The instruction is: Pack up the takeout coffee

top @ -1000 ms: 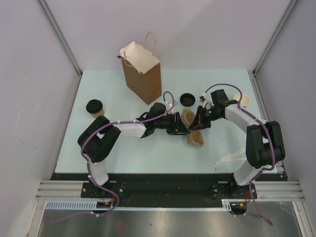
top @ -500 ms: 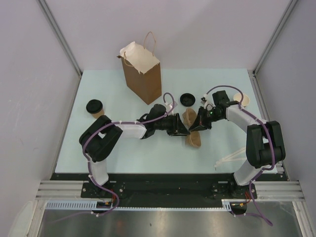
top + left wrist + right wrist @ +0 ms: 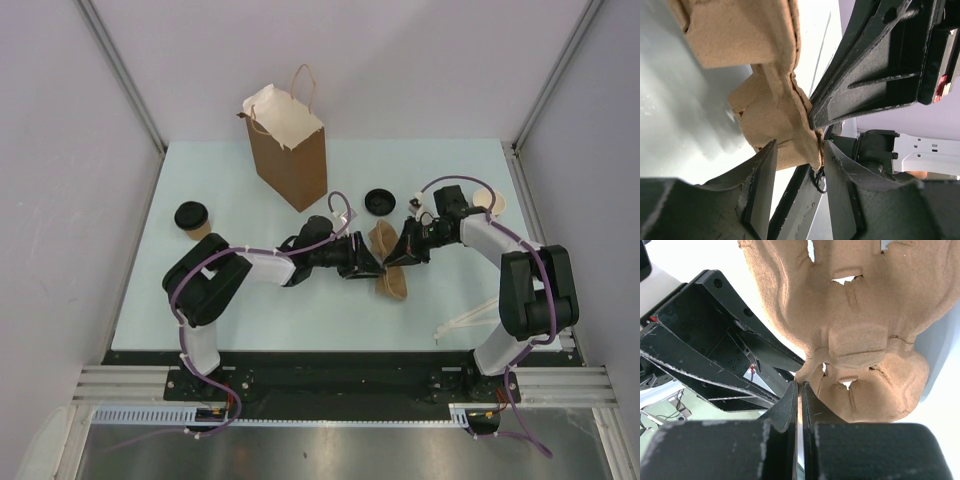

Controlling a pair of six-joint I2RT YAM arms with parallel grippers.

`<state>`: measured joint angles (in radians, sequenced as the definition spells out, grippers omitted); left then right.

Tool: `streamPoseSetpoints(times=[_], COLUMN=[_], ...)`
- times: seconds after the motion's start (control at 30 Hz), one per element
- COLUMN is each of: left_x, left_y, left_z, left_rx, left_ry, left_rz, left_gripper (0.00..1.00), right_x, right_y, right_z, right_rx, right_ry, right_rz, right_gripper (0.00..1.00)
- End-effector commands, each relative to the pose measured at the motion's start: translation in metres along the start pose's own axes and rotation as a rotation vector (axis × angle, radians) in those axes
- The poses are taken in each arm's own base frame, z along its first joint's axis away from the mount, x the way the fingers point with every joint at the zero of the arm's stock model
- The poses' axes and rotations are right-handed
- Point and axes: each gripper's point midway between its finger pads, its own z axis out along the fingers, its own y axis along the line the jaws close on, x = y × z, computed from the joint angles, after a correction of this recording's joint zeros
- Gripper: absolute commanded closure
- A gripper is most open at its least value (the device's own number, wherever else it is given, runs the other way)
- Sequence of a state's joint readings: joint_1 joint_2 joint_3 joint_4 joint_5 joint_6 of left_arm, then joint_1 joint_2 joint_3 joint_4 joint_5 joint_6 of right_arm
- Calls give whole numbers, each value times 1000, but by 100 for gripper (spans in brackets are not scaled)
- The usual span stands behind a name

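The takeout coffee point(image 3: 191, 217), a tan cup with a black lid, stands at the table's left, far from both grippers. The brown pulp carrier tray point(image 3: 391, 264) is tilted on edge mid-table between the arms. My left gripper point(image 3: 367, 266) point(image 3: 800, 150) is open, and its fingers straddle a corner of the tray point(image 3: 775, 110), which touches the right finger. My right gripper point(image 3: 403, 250) point(image 3: 800, 385) is shut on the thin rim of the tray point(image 3: 860, 330) from the other side.
The tall brown paper bag point(image 3: 290, 150) stands open at the back. A loose black lid point(image 3: 379, 201) lies behind the tray. An uncovered cup point(image 3: 491, 203) sits at the right, behind the right arm. A pale strip point(image 3: 465, 322) lies by the right base.
My left gripper has slid slightly left and its jaws stand a little wider. The tray has shifted a touch with it. The right gripper keeps its pinch.
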<state>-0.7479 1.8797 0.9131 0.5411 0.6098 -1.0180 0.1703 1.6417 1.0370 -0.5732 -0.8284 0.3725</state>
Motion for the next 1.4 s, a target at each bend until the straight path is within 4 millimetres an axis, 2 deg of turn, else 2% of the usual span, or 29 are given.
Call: streamPoseSetpoints(times=[0.0,0.23,0.47,0.63,0.83,0.93,1.07,1.37], left_x=[2,4,2,-2,-6,-3,2,3], left_y=[-7,4,6,10,28,42,61,80], left_z=[-3,-1,1,3,4,2,-5,-15], left_rx=[40,-9,-41,-95,-210,-266,-322,-387], left_ry=[4,13,10,9,3,6,11,24], left_rz=[8,12,28,32,30,17,-13,-36], left_gripper=[53,54,54,49,51,54,65,83], right_x=[-6,-5,-4,1,5,4,4,3], right_y=[11,16,17,19,19,18,16,19], right_z=[-9,-10,-9,-5,-2,-3,-6,-14], right_rx=[-46,-67,-64,-49,-37,-39,-34,-58], right_ry=[-36,-37,-39,-31,-27,-28,-30,-40], right_rz=[-30,-21,-17,-26,-20,-18,-9,-11], right_gripper=[100,100,100,100,100,100,100,100])
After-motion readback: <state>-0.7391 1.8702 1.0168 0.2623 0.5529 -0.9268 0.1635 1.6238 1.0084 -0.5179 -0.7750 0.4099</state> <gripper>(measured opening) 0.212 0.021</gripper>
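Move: The right hand already pinches the cup carrier at its waist, on the upper edge. The carrier's middle is about 1 cm forward and 1 cm left of that hand, and some 3 cm below it. From the half-open left fingers, at the same edge, it lies about 2 cm ahead, 1 cm right and 4 cm down. From the left hand, the loose black lid is roughly 17 cm ahead, straight out, on the table; the paper bag stands some 20 cm ahead and 18 cm left. Right fingers keep their shut pinch on the carrier's waist, shifting only about 1 cm, mostly forward. At the carrier's edge beside them, the left hand sinks about 1 cm, then creeps some 1.5 cm forward, rolling slightly so its left side rises, while its fingers close from half open to mostly shut; whether they grip the edge can't be seen. ##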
